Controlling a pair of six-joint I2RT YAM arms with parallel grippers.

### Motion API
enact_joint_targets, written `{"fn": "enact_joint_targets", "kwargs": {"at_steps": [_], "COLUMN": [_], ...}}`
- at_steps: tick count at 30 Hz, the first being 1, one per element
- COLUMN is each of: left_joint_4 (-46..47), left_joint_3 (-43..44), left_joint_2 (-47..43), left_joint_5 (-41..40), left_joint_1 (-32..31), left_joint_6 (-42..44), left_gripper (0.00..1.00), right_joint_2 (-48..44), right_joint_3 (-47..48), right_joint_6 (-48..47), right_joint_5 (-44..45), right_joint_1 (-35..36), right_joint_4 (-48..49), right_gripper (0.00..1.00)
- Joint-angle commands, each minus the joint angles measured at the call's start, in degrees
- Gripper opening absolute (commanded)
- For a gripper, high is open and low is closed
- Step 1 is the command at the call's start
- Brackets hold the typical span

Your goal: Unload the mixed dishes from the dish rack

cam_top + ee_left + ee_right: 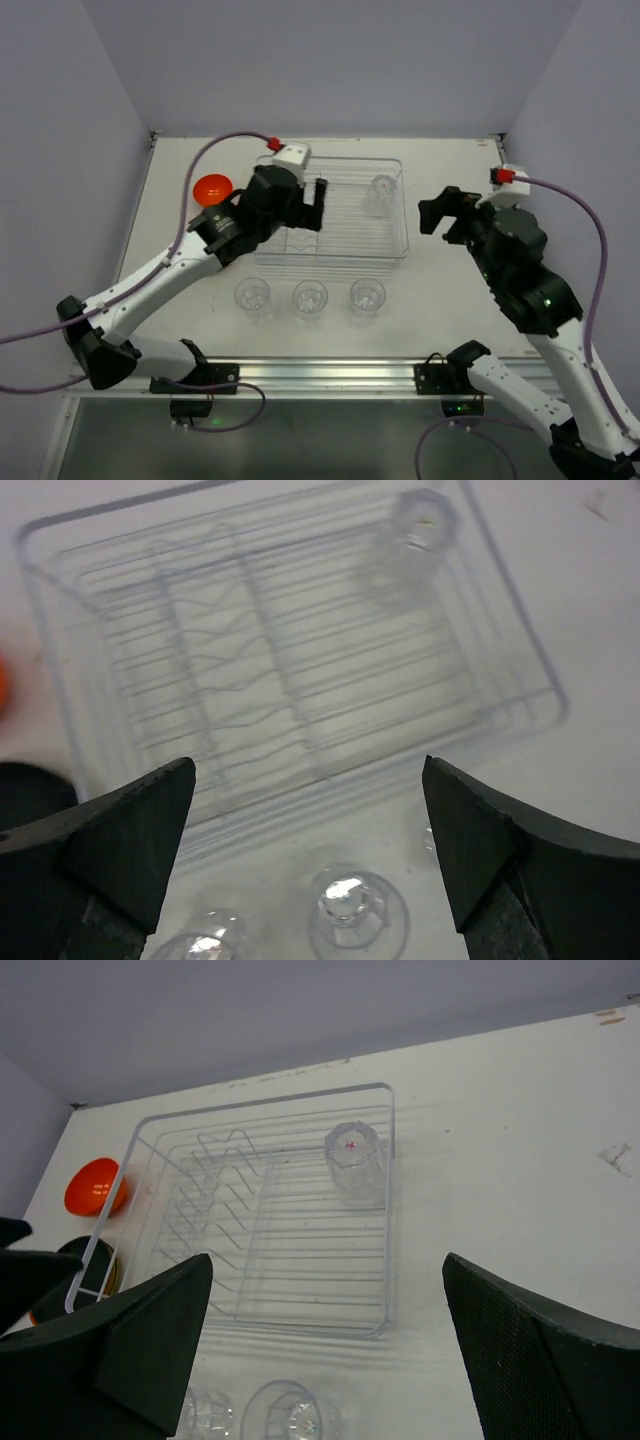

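The white wire dish rack [350, 228] [300, 660] [290, 1250] lies at mid-table. One clear tumbler [381, 190] [422, 525] [352, 1155] stands upside down in its far right corner. Three stemmed glasses [252, 294] [310, 296] [367, 294] stand in a row on the table in front of the rack. The orange bowl [212, 188] [92, 1185] sits on the table left of the rack. My left gripper [308, 205] [310, 840] hangs open and empty over the rack's left part. My right gripper [440, 215] [325, 1330] is open and empty, right of the rack.
Left of the rack, beside the bowl, a dark plate with coloured rims under it [95, 1270] shows partly in the right wrist view; the left arm hides it from above. Walls close the table at the back and both sides.
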Motion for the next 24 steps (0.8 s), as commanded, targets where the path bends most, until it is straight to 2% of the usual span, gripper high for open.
{"fn": "enact_joint_targets", "kwargs": {"at_steps": [1, 3, 4, 6, 7, 10, 12, 14, 17, 21, 24], "left_joint_4": [-0.1, 0.1, -0.1, -2.2, -3.5, -5.4, -3.0, -2.5, -0.4, 3.0, 3.2], "left_joint_3": [-5.9, -10.8, -12.1, -15.0, -15.8, -20.9, -23.9, -26.3, -30.3, -36.2, -36.3], "left_joint_2": [-10.2, -13.9, -16.7, -18.6, -20.4, -25.5, -27.7, -28.6, -30.1, -34.1, -36.1], "left_joint_5": [-9.5, -3.6, -2.0, 0.1, 0.0, 0.0, -0.3, -1.4, -1.1, 5.9, 5.3], "left_joint_1": [12.3, 19.6, 26.3, 31.2, 33.9, 34.9, 34.9, 34.9, 34.9, 34.9, 34.8], "left_joint_6": [-7.2, -7.1, -6.3, -5.0, -4.1, -2.7, -1.8, -0.8, 0.4, -0.1, -0.2], "left_gripper": [1.00, 1.00, 1.00, 1.00, 1.00, 1.00, 1.00, 1.00, 1.00, 1.00, 1.00], "right_joint_2": [10.1, 16.5, 23.4, 30.4, 37.0, 45.9, 53.0, 59.0, 64.6, 72.6, 74.8], "right_joint_3": [1.4, 3.7, 7.0, 12.4, 14.2, 21.5, 25.7, 28.7, 34.5, 40.1, 40.4], "right_joint_6": [-0.3, 0.0, -0.2, -1.3, -2.1, -5.6, -7.4, -7.9, -10.3, -12.4, -14.1], "right_joint_5": [-5.1, -9.9, -10.4, -9.6, -9.1, -9.0, -13.7, -14.6, -13.8, -10.7, -14.4], "right_joint_1": [-1.1, -3.1, -3.3, -3.9, -3.9, -4.3, -6.1, -7.2, -8.1, -8.5, -9.9], "right_joint_4": [8.8, 9.2, 9.1, 8.8, 8.5, 7.3, 7.0, 5.9, 2.1, -2.3, -2.2], "right_gripper": [0.99, 0.99, 0.99, 0.99, 0.99, 0.99, 0.99, 0.99, 0.99, 0.98, 0.96]}}
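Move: The last glass, upside down in the back right part of the dish rack, lies about 26 cm ahead of the right hand, 7 cm to its left and some 28 cm below. The rack's middle is about 22 cm ahead and 24 cm left of that hand; the nearest unloaded glass stands 9 cm behind it and 14 cm left. From the left hand, the rack glass is about 22 cm ahead, 19 cm to the right and 21 cm below. Nothing is touched yet: the right hand, fingers wide open, reaches forward about 25 cm and down nearly 20, with a smaller shift left, towards the last glass, tipping its fingers some 35 degrees further down. The left hand, open and empty, clears away left from over the rack by about 25 cm while turning counter-clockwise, then sinks beside the black plate. ##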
